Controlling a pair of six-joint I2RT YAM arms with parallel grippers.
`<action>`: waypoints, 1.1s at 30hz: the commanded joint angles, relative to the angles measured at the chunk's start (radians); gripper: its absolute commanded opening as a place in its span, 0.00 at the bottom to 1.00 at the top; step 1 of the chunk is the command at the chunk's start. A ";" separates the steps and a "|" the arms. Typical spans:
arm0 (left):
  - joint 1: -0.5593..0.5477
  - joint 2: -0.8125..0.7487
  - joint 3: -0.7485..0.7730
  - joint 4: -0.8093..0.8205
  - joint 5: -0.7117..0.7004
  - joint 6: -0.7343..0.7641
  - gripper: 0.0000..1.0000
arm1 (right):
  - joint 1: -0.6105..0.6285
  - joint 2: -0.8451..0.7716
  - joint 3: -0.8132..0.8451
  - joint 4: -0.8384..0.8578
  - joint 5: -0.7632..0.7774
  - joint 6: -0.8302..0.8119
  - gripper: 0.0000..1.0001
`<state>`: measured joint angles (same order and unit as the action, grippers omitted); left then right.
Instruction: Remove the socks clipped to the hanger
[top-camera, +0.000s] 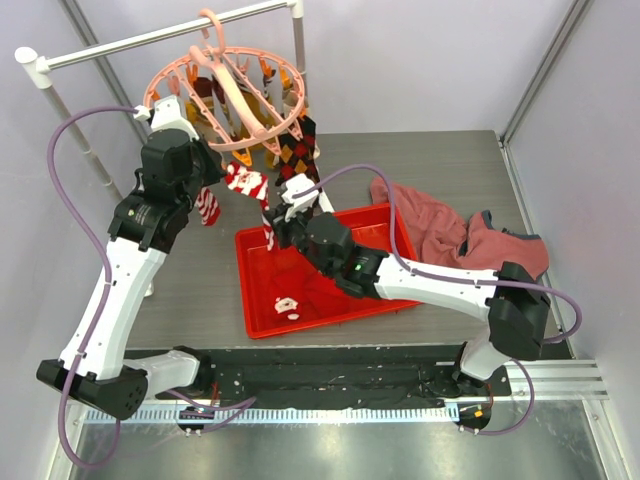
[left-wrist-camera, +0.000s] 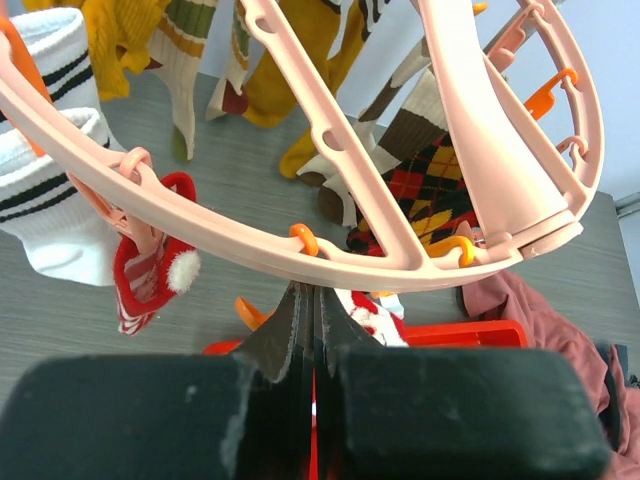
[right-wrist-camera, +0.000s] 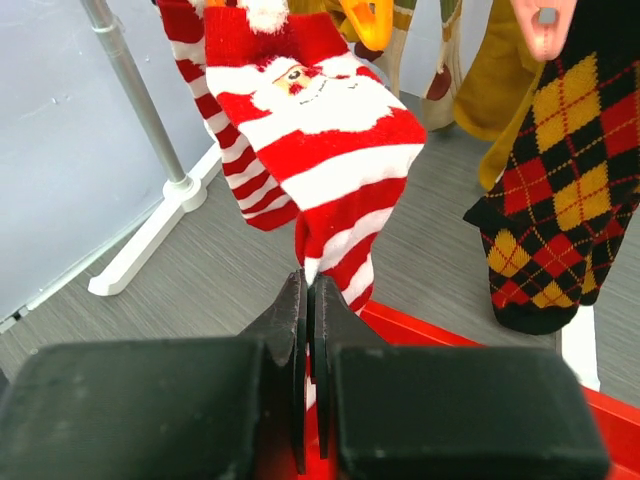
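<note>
The salmon-pink hanger (top-camera: 236, 95) hangs by its hook from the white rail, with several socks clipped below its ring (left-wrist-camera: 230, 235). My right gripper (right-wrist-camera: 315, 282) (top-camera: 275, 228) is shut on the lower end of a red-and-white striped Santa sock (right-wrist-camera: 310, 120) that still hangs from an orange peg (right-wrist-camera: 365, 15). A dark argyle sock (right-wrist-camera: 560, 180) hangs to its right. My left gripper (left-wrist-camera: 315, 292) (top-camera: 220, 165) is shut, its tips right under the ring beside an orange peg (left-wrist-camera: 250, 312); nothing shows between them. White banded socks (left-wrist-camera: 50, 190) and mustard socks (left-wrist-camera: 120, 30) hang further off.
A red tray (top-camera: 330, 225) lies below the hanger with one small sock (top-camera: 288, 305) in it. A reddish-pink cloth (top-camera: 450, 235) is heaped to the tray's right. The white rail (top-camera: 160, 35) has a post and foot (right-wrist-camera: 150, 240) on the left.
</note>
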<state>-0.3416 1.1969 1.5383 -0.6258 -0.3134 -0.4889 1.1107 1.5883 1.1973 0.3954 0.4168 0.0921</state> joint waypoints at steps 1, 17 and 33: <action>0.006 -0.007 0.000 0.043 0.010 0.009 0.00 | -0.002 -0.077 -0.008 0.004 0.004 0.049 0.01; 0.006 -0.011 0.039 -0.009 0.128 -0.033 0.52 | -0.011 -0.200 -0.085 -0.211 -0.023 0.112 0.01; 0.006 -0.048 -0.044 0.061 0.066 -0.020 0.68 | -0.011 -0.191 -0.031 -0.217 -0.052 0.129 0.01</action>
<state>-0.3416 1.1786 1.5375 -0.6708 -0.2394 -0.5194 1.1019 1.4059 1.1091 0.1528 0.3786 0.2035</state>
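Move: The orange clip holding the Santa sock sits practically in the left hand's shut fingertips, about 1 cm ahead. The second striped sock hangs some 5 cm to that hand's left, 2 cm ahead and 7 cm lower. From the right hand, the clip is about 5 cm ahead, 9 cm left and 10 cm above. The argyle sock is about 13 cm ahead and 4 cm right of it, 3 cm higher; the red tray's middle is 5 cm back, 11 cm right and 22 cm below. The Santa sock, still pinched low down by the right hand, is pulled away from its orange clip: about 5 cm right and back, sinking slightly with a small downward tip, then held there. The left fingers stay shut at the clip during the pull, drift a centimetre or so right, then open wide around it and ease back. ##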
